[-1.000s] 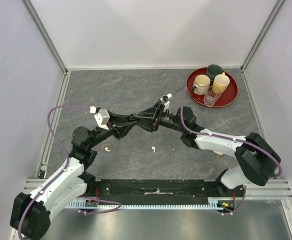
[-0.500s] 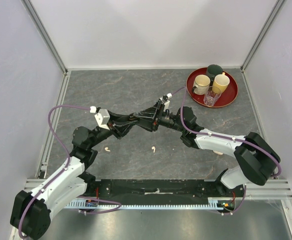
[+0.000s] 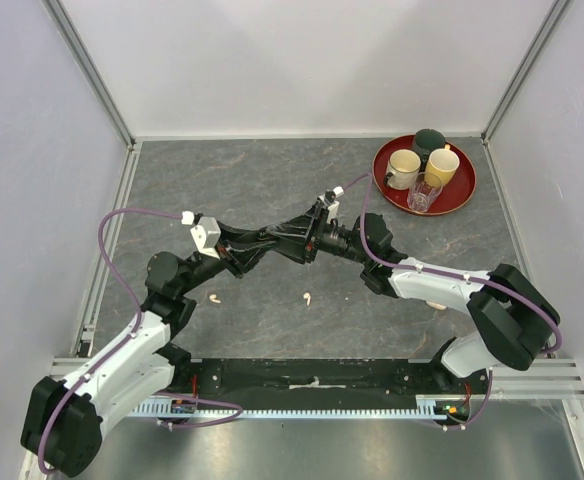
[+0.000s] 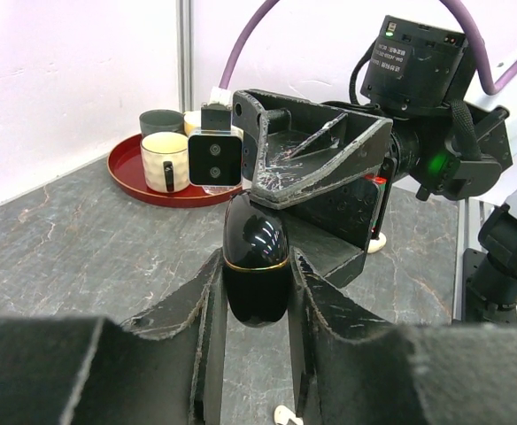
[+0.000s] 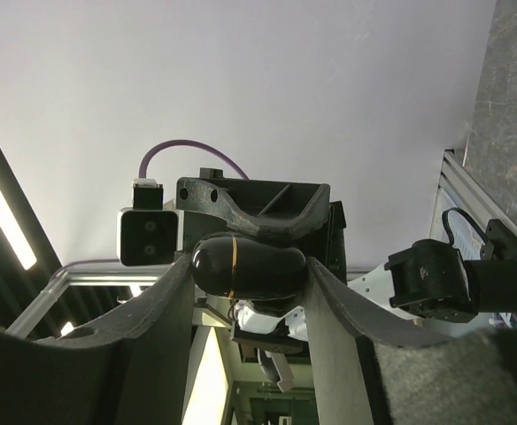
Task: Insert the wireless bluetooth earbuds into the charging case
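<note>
The charging case [image 4: 255, 266] is a glossy black egg shape with a thin gold band, held above the middle of the table [image 3: 312, 240]. My left gripper [image 4: 257, 262] is shut on its lower half, both fingers against its sides. My right gripper [image 5: 250, 270] is shut on the same case [image 5: 248, 266] from the opposite side, gripping it end to end. Two cream-white earbuds lie on the grey tabletop below, one at the left [image 3: 215, 297] and one in the middle [image 3: 307, 298]. A larger cream object [image 4: 375, 243] shows beyond the right gripper. No black earbuds are in view.
A red tray [image 3: 461, 201] at the back right carries a cream mug [image 3: 404, 166], a yellow cup [image 3: 442, 164], a dark cup [image 3: 429, 141] and a clear glass [image 3: 423, 193]. White walls and aluminium rails enclose the table on three sides.
The left gripper's jaws have closed in onto the case. Both arms have stayed almost still, meeting over the table's middle.
</note>
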Available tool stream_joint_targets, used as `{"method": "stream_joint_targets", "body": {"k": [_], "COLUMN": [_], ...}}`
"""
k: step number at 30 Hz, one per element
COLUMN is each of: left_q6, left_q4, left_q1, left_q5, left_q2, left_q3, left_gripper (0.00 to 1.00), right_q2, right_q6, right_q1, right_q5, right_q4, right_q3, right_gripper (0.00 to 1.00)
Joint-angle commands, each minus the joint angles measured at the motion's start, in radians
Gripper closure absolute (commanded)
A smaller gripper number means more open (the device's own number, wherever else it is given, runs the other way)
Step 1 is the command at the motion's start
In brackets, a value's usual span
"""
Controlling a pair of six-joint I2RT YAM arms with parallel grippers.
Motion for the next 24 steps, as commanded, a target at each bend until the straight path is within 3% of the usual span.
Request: {"method": "stream_joint_targets", "body": {"k": [1, 5, 9, 12, 14, 20, 24], "left_q6": [-0.015, -0.012, -0.006, -0.002, -0.006, -0.035, -0.060], "left_q4": [0.065, 0.062, 0.062, 0.062, 0.077, 0.250, 0.396], "left_q1": [-0.005, -0.005, -0.005, -0.005, -0.005, -0.004, -0.004], "left_q5": [0.031, 0.033, 0.031, 0.026, 0.014, -0.044, -0.040], "left_q2": [0.004, 0.001, -0.008, -0.017, -0.030, -0.050, -0.030], "left_q3": [-0.005, -0.007, -0.013, -0.021, -0.042, -0.132, -0.162], "left_gripper": [0.81, 0.94, 0.98, 0.98, 0.98, 0.98, 0.98], "right_q2": [-0.002, -0.001, -0.010, -0.045, -0.093, -0.235, -0.265], "right_q6": [0.007, -0.002, -0.066, -0.184, -0.278, -0.791, -1.051], "right_q1": [0.005, 0.005, 0.007, -0.001, -0.008, -0.010, -0.010], "right_q5": [0.004, 0.000, 0.003, 0.032, 0.062, 0.202, 0.219], "right_q4": [0.048, 0.047, 0.024, -0.074, -0.212, -0.597, -0.746], "right_q3": [0.028, 0.031, 0.033, 0.047, 0.060, 0.175, 0.235], "right_gripper": [0.71, 0.60, 0.17, 0.02, 0.02, 0.02, 0.02]}}
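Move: The black charging case is pinched from both sides in mid-air: its middle lies about 1 cm ahead and 1 cm right of the left hand, and level with and about 1 cm left of the right hand. From the right hand, a black earbud lies on the table some 15 cm ahead and straight in line, and a white earbud roughly 2 cm back and 7 cm right, both about 21 cm below. The right hand, after a short hold, spreads its fingers wide and lets go of the case, dips about 1.5 cm, then swings up and away, ending some 3 cm to the right, 2 cm forward and 2 cm higher, its wrist rolling about 30 degrees around the finger line while the fingertips tilt down some 20. The left hand keeps its pinch on the case throughout and, once the right fingers have opened, eases down and back about 1.5 cm each, with a little drift to the left. ##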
